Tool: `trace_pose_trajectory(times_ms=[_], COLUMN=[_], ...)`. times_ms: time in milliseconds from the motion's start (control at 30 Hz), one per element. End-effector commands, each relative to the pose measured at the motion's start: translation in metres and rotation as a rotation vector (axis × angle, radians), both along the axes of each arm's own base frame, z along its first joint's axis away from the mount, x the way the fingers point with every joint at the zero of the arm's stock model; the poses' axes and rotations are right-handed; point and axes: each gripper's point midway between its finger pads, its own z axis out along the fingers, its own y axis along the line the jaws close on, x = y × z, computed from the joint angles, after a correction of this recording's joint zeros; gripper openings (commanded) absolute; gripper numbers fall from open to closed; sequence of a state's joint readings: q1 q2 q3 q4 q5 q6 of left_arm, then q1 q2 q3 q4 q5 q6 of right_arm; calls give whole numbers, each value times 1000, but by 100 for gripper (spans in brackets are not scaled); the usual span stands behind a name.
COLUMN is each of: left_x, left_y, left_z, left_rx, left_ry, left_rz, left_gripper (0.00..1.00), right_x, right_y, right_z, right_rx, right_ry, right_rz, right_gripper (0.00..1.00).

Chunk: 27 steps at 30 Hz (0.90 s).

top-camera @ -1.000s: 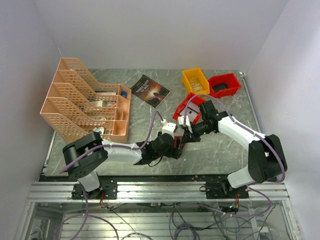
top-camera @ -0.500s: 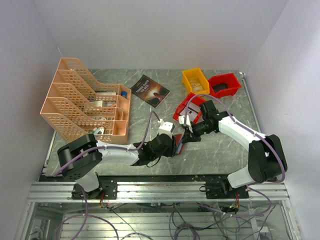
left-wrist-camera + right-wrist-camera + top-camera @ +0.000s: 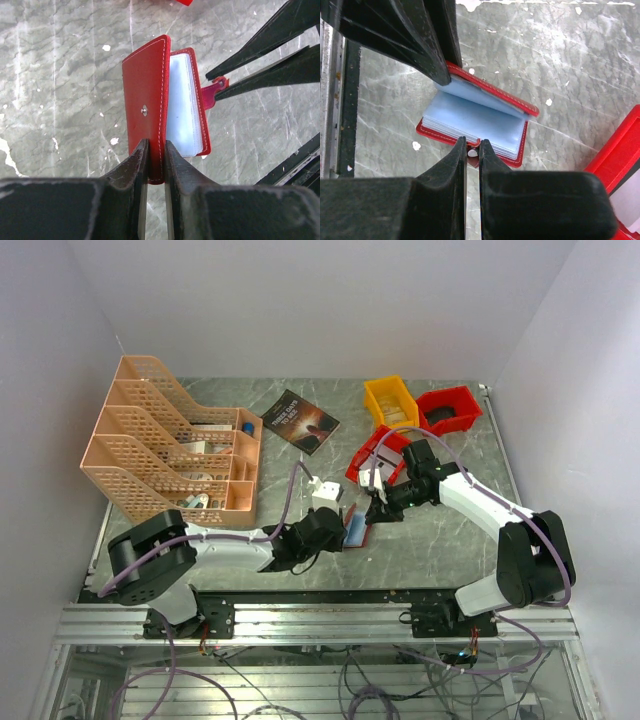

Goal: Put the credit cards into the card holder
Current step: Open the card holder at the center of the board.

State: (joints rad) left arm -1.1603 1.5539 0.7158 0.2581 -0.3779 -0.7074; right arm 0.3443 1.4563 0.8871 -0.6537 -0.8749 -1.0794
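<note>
The card holder [image 3: 356,528] is a small red case held up above the marble table between the two arms. It stands partly open, with its pale clear pockets [image 3: 182,107] showing. My left gripper [image 3: 155,146] is shut on the lower edge of the stitched front cover [image 3: 146,95] and holds it up off the pockets. My right gripper [image 3: 472,146] is shut on the holder's snap tab [image 3: 213,93] at the opposite edge. Pale flat pieces lie in the nearest red bin [image 3: 372,458]. I cannot tell whether they are the credit cards.
A peach file rack [image 3: 170,450] fills the left side of the table. A dark book [image 3: 300,420] lies at the back centre. A yellow bin [image 3: 390,400] and a second red bin [image 3: 450,410] stand at the back right.
My left gripper has gone from open to shut on the holder's cover and drawn back slightly to the left, so the cover is lifted off the pockets. The right gripper keeps its grip on the tab.
</note>
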Motion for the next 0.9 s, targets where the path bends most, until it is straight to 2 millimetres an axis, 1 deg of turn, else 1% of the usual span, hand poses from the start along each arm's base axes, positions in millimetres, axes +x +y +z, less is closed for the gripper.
trace_pose_trajectory(times_ms=[0, 200, 300, 367, 433, 533, 633, 700, 733, 800, 867], left_x=[-4, -14, -18, -20, -20, -20, -19, -19, -18, -18, -18], left_y=[15, 18, 25, 33, 37, 40, 40, 40, 40, 40, 43], left_z=[-5, -9, -14, -19, -20, -23, -26, -27, -27, -28, -32], left_rx=[-7, -123, -170, -198, -238, -264, -265, -266, -267, -268, -256], left_ry=[33, 124, 173, 199, 212, 226, 229, 227, 226, 224, 224], left_rz=[58, 108, 165, 210, 240, 266, 277, 281, 282, 285, 292], left_gripper=[8, 7, 7, 7, 7, 7, 7, 7, 7, 7, 7], right_x=[14, 25, 35, 44, 55, 63, 56, 46, 36, 24, 21], right_y=[-3, -10, -17, -23, -31, -38, -29, -18, -12, -2, 1], right_z=[6, -2, -10, -16, -21, -18, -1, 13, 17, 19, 13], right_rx=[-10, -57, -103, -141, -180, -178, -94, -23, 7, 47, 23], right_ry=[-55, -75, -79, -84, -92, -96, -81, -43, 2, 81, 125], right_rz=[-32, -100, -161, -215, -284, -339, -317, -280, -245, -198, -185], right_gripper=[0, 0, 4, 11, 22, 34, 44, 48, 48, 48, 42])
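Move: The left hand already pinches the raised cover of the card holder, whose middle lies about 3 cm to its right, 1 cm ahead and 3 below; the book is some 26 cm ahead and 10 left. From the right hand, shut on the holder's strap, the holder's middle is about 2 cm back, 3 left and 3 below; the red box stands roughly 15 cm ahead and 2 right. Left hand, still pinching, swings the cover about 5 cm left and down; right moves forward, releasing the strap. ##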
